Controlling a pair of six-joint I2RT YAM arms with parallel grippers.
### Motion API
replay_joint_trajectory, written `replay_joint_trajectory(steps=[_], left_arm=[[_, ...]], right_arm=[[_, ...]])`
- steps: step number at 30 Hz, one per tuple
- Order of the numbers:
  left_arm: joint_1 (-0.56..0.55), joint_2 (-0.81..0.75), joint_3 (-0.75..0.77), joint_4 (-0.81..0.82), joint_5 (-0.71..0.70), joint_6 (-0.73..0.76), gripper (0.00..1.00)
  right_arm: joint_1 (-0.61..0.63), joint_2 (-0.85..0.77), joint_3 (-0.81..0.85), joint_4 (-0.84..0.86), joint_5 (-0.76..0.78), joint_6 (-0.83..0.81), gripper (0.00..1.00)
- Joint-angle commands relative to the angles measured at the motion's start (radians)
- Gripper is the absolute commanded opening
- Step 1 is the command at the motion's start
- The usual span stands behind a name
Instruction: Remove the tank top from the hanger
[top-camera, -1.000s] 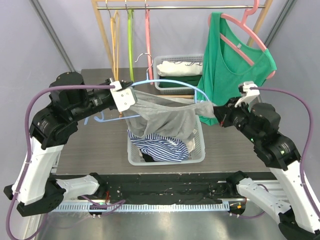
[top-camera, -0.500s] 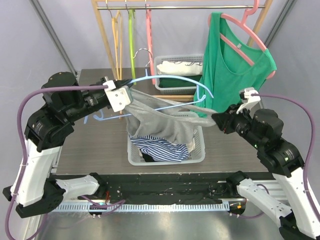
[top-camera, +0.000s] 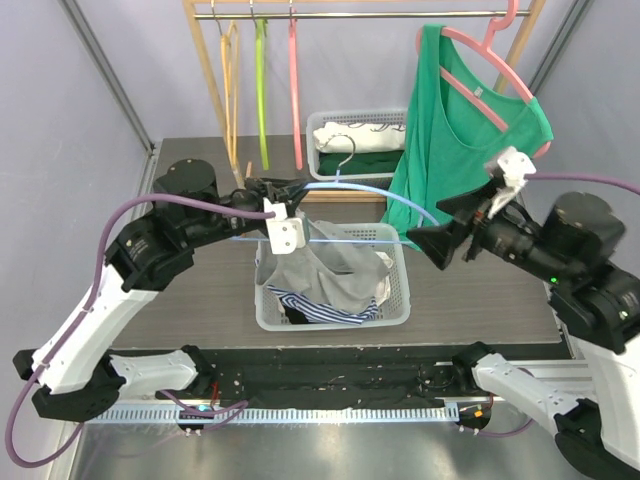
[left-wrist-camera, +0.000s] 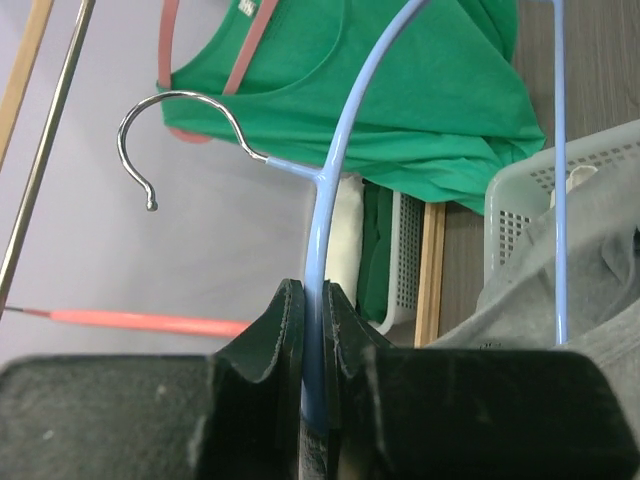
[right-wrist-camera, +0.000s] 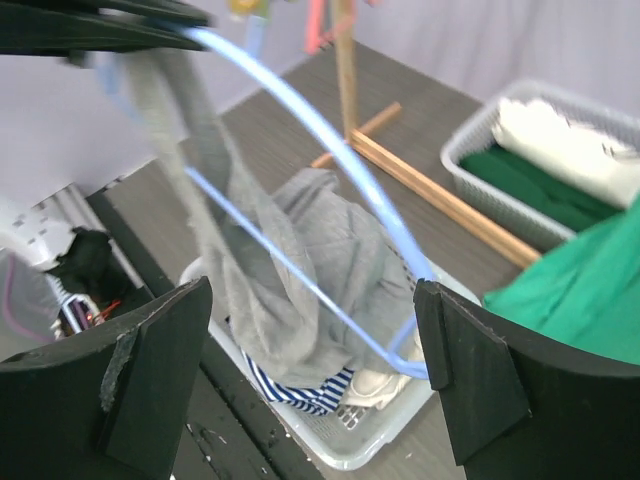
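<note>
My left gripper (top-camera: 283, 190) (left-wrist-camera: 315, 310) is shut on the shoulder of the blue hanger (top-camera: 362, 188) (left-wrist-camera: 335, 130) (right-wrist-camera: 330, 140), to the left of its metal hook, and holds it over the front basket. The grey tank top (top-camera: 330, 268) (right-wrist-camera: 300, 260) (left-wrist-camera: 590, 260) lies mostly slumped in that basket, with a band of cloth still running up to the hanger's left end by my left gripper. To the right of the hanger, my right gripper (top-camera: 440, 226) (right-wrist-camera: 312, 330) stands wide open with nothing between its fingers.
The white front basket (top-camera: 398, 300) also holds a striped garment (top-camera: 312, 306). A green tank top (top-camera: 470, 110) hangs on a pink hanger from the metal rail behind. A back basket (top-camera: 322, 160) holds folded clothes. Several bare hangers (top-camera: 262, 90) hang at the rail's left.
My right gripper opened, let go of the grey tank top and moved up. The cloth dropped into the basket. My left arm swung the hanger toward the middle.
</note>
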Motion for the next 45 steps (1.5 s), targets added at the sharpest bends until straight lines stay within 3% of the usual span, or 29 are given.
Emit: replay_joint_trajectory(steps=[1,7,14,25,28,32,39,42,43,45], left_arm=[[-0.018,-0.020,0.008,0.199,-0.017,0.074,0.00],[-0.022,-0.037,0.002,0.207,0.003,0.083,0.00],[-0.036,-0.104,-0.045,0.096,0.151,0.131,0.00],[-0.053,-0.138,-0.084,0.087,0.178,0.152,0.00],[-0.059,-0.133,-0.081,0.090,0.178,0.172,0.00],[-0.061,-0.114,-0.078,0.115,0.165,0.171,0.00],[-0.064,-0.104,-0.078,0.178,0.158,0.193,0.00],[-0.064,-0.106,-0.075,0.184,0.147,0.198,0.00],[-0.064,-0.104,-0.076,0.191,0.144,0.197,0.00],[-0.064,-0.107,-0.078,0.201,0.127,0.183,0.00]], right_arm=[[0.008,-0.028,0.081,-0.055,-0.190,-0.121,0.91],[0.008,0.000,0.068,0.013,-0.147,-0.204,0.93],[0.006,0.109,0.135,0.047,-0.219,-0.282,0.93],[0.008,0.147,0.123,0.073,-0.359,-0.251,0.87],[0.006,0.158,0.103,0.073,-0.406,-0.232,0.80],[0.006,0.173,0.078,0.071,-0.457,-0.195,0.63],[0.008,0.152,0.029,0.076,-0.451,-0.170,0.54],[0.008,0.138,0.023,0.085,-0.440,-0.156,0.34],[0.009,0.137,0.022,0.088,-0.437,-0.155,0.14],[0.008,0.114,0.012,0.115,-0.404,-0.138,0.01]])
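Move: My right hand, open and empty, is going for the blue hanger's free arm, about 5 cm ahead of it, 6 cm to its left and a touch lower. The basket lies some 6 cm ahead, 15 cm left and 38 cm below; the green top hangs roughly 18 cm ahead and 6 cm right, slightly lower. From my left hand, which holds the hanger, that free arm is about 12 cm to the right, level fore and aft. I bring my right hand back about 4 cm and slightly up, then forward again and left, turning it some 25 degrees counter-clockwise. I lower it a little, closing its wide-open fingers to pinch the hanger's free arm. My left hand keeps its grip and carries the hanger back about 5 cm towards me, turning it clockwise. ##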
